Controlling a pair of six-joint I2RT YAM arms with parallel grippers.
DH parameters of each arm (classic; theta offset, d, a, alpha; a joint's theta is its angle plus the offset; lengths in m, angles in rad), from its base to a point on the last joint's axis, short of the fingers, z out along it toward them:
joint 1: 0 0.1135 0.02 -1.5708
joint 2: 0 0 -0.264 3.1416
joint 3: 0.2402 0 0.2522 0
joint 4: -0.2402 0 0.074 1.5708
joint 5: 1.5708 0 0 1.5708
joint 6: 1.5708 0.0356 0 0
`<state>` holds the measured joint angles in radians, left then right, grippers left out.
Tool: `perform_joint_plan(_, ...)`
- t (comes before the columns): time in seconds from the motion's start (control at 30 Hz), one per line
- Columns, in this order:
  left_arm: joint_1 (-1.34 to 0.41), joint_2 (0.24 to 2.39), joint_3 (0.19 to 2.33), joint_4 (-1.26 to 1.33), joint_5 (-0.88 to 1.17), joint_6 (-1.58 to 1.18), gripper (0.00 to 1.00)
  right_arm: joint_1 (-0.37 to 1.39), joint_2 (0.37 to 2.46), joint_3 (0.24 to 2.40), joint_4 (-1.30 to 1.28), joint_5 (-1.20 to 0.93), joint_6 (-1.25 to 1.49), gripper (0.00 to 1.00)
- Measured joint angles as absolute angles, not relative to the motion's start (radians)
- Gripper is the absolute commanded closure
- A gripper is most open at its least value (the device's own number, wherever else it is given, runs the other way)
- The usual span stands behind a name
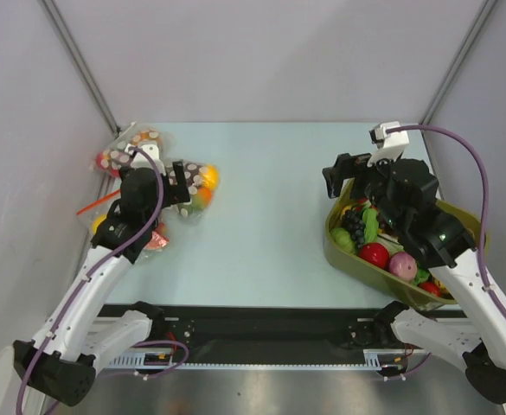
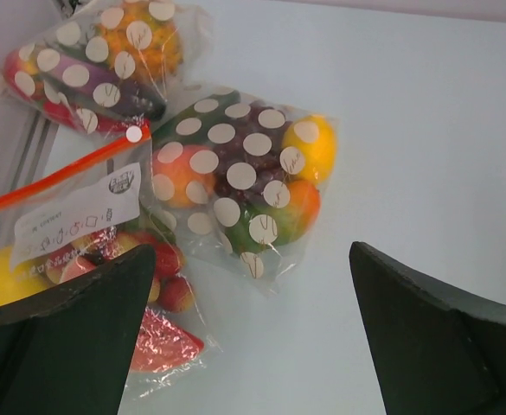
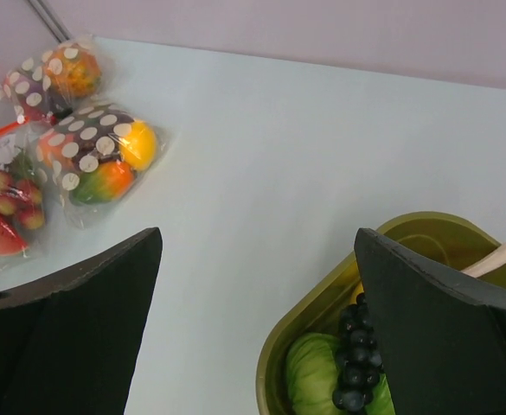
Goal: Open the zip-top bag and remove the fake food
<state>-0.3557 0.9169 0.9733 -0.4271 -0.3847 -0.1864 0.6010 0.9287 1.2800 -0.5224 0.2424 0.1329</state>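
The zip-top bag [image 2: 235,177] is a clear pouch with white polka dots, lying flat at the table's left [image 1: 196,186] and also visible in the right wrist view [image 3: 97,160]. The fake food sits inside it: a peach [image 2: 182,177], a dark grape bunch [image 2: 251,164], a yellow fruit [image 2: 315,147] and a green piece [image 2: 248,226]. My left gripper [image 2: 251,259] hangs open high above the bag's near edge [image 1: 180,183], holding nothing. Across the table my right gripper [image 3: 257,238] stands open and empty over the rim of the olive tray [image 1: 339,173].
A second dotted bag [image 2: 92,60] with red and orange contents lies at the far left corner. A clear bag with an orange-red strip [image 2: 71,220] lies beside the left arm. The olive tray [image 1: 332,246] at the right holds grapes [image 3: 352,363], a green leaf and red pieces.
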Motion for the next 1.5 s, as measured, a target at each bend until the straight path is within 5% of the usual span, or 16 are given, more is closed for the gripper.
perform_joint_plan(0.77,-0.309,1.579,1.03,-0.255,-0.461,-0.432,0.03,0.369,0.987,1.126,-0.409,-0.076,0.111,0.0)
perform_joint_plan(0.97,-0.305,1.641,1.039,-0.237,-0.437,-0.434,0.46,0.356,0.981,1.118,-0.406,-0.105,0.111,0.0)
perform_joint_plan(1.1,-0.304,1.646,1.032,-0.216,-0.395,-0.416,1.0,0.353,0.98,1.111,-0.405,-0.123,0.111,0.0)
perform_joint_plan(1.5,-0.4,1.551,0.914,-0.13,-0.149,-0.305,1.0,0.353,1.008,1.11,-0.39,-0.163,0.125,0.0)
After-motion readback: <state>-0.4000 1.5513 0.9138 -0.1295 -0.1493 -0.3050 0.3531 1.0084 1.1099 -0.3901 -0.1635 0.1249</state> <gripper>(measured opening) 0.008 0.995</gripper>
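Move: The left hand is open above the table. The middle bag of fake food lies about 13 cm ahead of it, barely 1 cm to its right and some 20 cm below. The red-zip bag lies about 15 cm to the hand's left and only 2 cm ahead, the far bag about 15 cm left and 23 cm ahead, both at the same depth. From the right hand, the middle bag is roughly 17 cm ahead, 32 cm left and 31 cm below. The left hand swoops down about 19 cm and forward some 10 cm to the near edge of the middle bag, tipping its fingers down by about 25 degrees, shuts fully from wide open to pinch a fold of the plastic beside the orange fruit, then drags the bag right and somewhat back at a level height while swinging clockwise. Meanwhile the right hand, still wide open and empty, sinks and eases a little forward beside the bin, touching nothing. ##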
